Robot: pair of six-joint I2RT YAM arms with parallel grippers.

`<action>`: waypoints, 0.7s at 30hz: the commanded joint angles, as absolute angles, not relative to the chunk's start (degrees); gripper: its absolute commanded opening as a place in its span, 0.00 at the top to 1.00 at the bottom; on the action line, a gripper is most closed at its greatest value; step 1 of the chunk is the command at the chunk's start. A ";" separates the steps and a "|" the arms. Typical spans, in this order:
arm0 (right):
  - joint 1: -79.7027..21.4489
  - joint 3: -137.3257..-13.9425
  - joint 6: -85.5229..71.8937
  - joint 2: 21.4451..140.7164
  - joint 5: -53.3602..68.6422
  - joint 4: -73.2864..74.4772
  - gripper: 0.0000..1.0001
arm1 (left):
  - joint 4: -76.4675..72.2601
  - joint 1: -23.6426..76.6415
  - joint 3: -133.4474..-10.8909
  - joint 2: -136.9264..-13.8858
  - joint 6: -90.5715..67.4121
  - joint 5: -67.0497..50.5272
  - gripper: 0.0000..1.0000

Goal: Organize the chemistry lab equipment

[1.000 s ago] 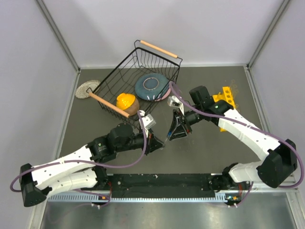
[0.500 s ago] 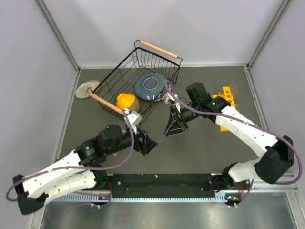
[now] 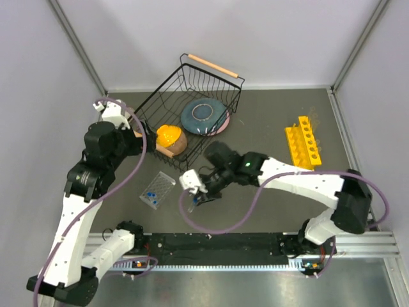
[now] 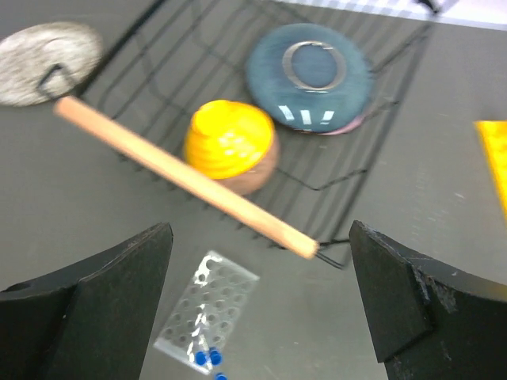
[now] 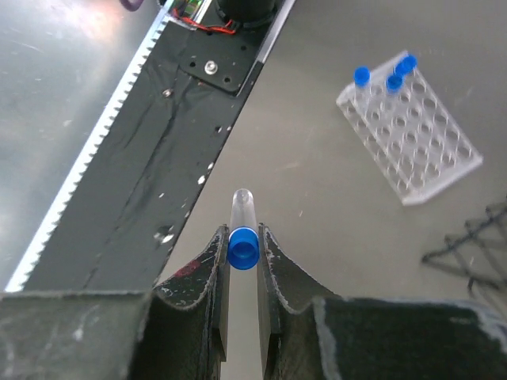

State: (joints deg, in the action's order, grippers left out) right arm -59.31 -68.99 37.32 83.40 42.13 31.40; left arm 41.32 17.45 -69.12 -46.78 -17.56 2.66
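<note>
My right gripper (image 5: 243,237) is shut on a small clear tube with a blue cap (image 5: 242,226), held low over the table's near edge. In the top view this gripper (image 3: 197,197) sits just right of the clear plastic tube rack (image 3: 158,190). The rack (image 5: 412,134) lies flat and holds three blue-capped tubes (image 5: 394,75) at one end. My left gripper (image 4: 257,305) hangs high and open with nothing in it, and the clear rack (image 4: 207,309) lies far below between its fingers. The yellow holed rack (image 3: 302,144) lies at the right.
A black wire basket (image 3: 220,86) with wooden handles (image 4: 182,176) stands at the back and holds a blue plate (image 3: 203,117) and an orange bowl (image 3: 169,137). A grey round disc (image 4: 47,51) lies left of it. A black rail (image 5: 158,158) runs along the near edge.
The left gripper opened, and its arm rose and pulled back to the far left. The right gripper shut on a tube and swung to the near left. The clear rack now shows.
</note>
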 commanded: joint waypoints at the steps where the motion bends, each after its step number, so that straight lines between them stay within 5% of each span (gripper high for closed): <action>1: -65.21 -76.36 44.56 91.65 33.23 22.59 0.93 | 46.41 11.96 -73.47 -49.22 -14.85 9.75 0.01; 8: -67.59 -92.26 41.05 107.13 26.73 21.36 0.93 | 46.14 10.99 -70.23 -46.41 -14.68 13.09 0.01; 21: -67.59 -97.47 40.08 116.37 22.68 20.74 0.92 | 48.16 10.72 -65.83 -42.01 -13.01 15.91 0.01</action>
State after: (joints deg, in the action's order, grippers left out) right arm -67.09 -94.32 40.42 115.02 23.57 22.04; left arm 48.47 11.18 -66.74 -42.24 -14.17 14.74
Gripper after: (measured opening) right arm 0.143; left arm 0.987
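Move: The clear rack that the blue-capped tube, already pinched in the right hand, is being taken to stands about 18 cm to that hand's left, 8 cm ahead and some 16 cm below. Three capped tubes already sit in its near-left end, around 20 cm left and 6 cm ahead of the hand. Beyond the rack, the yellow-topped bowl is roughly 25 cm ahead and 11 cm left. From the left hand, the rack is about 30 cm below, 8 cm back and 2 cm left. The blue-capped tube, still pinched by its cap, is swept by the right hand about 15 cm left towards the clear rack, then also forward and down some 6 cm each, slowing as it nears, while the wrist turns about 15 degrees. The open left hand shifts some 7 cm left, turning counter-clockwise and ending slightly lower. ##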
